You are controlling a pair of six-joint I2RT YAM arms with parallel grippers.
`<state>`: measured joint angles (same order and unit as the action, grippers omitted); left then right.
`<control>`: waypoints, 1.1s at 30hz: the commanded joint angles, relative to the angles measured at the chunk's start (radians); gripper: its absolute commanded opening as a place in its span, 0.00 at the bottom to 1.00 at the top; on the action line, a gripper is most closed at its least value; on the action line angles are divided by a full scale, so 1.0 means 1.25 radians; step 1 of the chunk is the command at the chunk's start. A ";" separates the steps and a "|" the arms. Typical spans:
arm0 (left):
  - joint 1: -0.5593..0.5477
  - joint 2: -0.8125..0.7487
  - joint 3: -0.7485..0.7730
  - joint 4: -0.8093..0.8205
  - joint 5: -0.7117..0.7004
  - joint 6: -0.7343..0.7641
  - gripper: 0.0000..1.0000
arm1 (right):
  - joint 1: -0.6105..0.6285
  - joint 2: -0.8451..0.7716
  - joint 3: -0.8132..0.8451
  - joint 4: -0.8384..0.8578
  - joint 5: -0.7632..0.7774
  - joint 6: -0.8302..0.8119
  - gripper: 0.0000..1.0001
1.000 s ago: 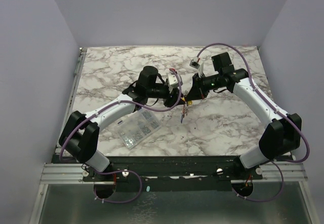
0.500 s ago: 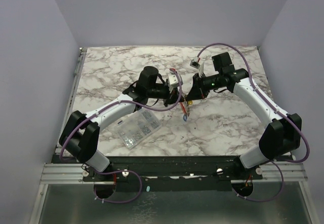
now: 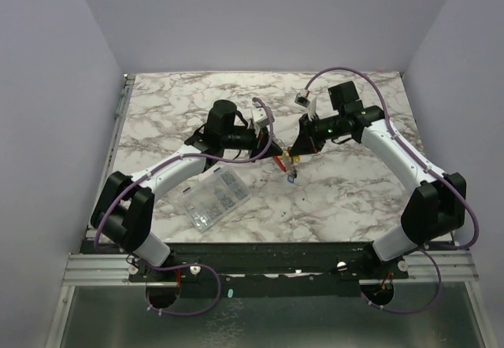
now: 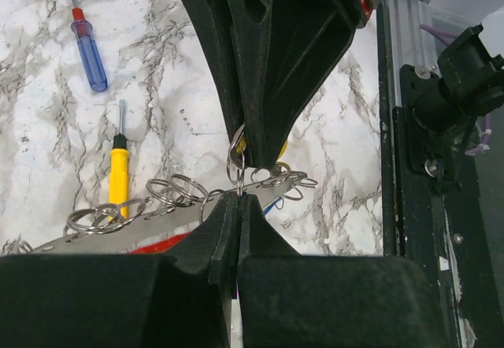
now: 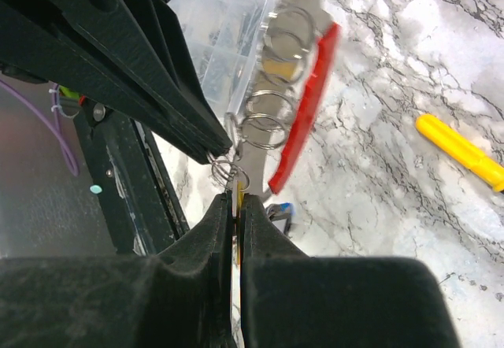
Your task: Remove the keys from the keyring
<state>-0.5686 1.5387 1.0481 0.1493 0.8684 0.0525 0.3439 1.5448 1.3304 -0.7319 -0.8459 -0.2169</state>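
Observation:
The keyring hangs between my two grippers: a grey metal bar (image 4: 169, 210) carrying several split rings, with a red band (image 5: 309, 104) beside it. In the top view the keyring (image 3: 279, 162) shows above the table's middle. My left gripper (image 4: 238, 197) is shut on one split ring at the bar's edge. My right gripper (image 5: 238, 198) is shut on a yellow-tagged key (image 5: 239, 192) held by a ring at the same spot. The two grippers' tips nearly touch. A blue-tagged key (image 5: 279, 210) dangles below. In the top view my left gripper (image 3: 271, 157) and right gripper (image 3: 290, 154) meet tip to tip.
A clear compartment box (image 3: 214, 197) lies on the marble table (image 3: 354, 190) near the left arm. In the left wrist view a yellow-handled screwdriver (image 4: 118, 171) and a blue-and-red screwdriver (image 4: 90, 49) lie on the table below the keyring. The metal front rail (image 3: 268, 268) runs along the near edge.
The left arm has shifted only slightly to the left. The keyring's red band now shows between the two grippers, and the dangling keys have shifted slightly right.

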 commanded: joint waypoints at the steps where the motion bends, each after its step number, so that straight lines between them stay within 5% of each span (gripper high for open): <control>1: 0.025 -0.043 -0.010 0.095 0.051 -0.038 0.00 | -0.011 0.018 0.020 -0.031 0.053 -0.008 0.01; 20: 0.029 -0.037 -0.061 0.122 0.014 -0.046 0.01 | -0.026 0.000 0.066 -0.020 -0.014 0.021 0.01; 33: -0.007 -0.014 -0.030 0.089 -0.030 -0.003 0.41 | -0.027 0.018 0.063 -0.020 -0.049 0.037 0.01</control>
<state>-0.5716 1.5242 0.9897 0.2863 0.8619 0.0051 0.3164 1.5711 1.3827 -0.7506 -0.8707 -0.1791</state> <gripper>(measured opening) 0.352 0.074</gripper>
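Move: The left fingers already pinch a ring on the key bunch; the right fingers hold the keyring about 3 cm to their right. The key bunch hangs between them, its middle some 3 cm back and 3 cm below, 2 cm to the right hand's left. From the left hand, the yellow screwdriver lies about 8 cm ahead and 4 cm right, the clear box 5 cm back and 17 cm left, both some 16 cm below. Left raises its pinched ring about 1 cm, then opens to let go; right keeps hold, easing 1 cm forward-up. ##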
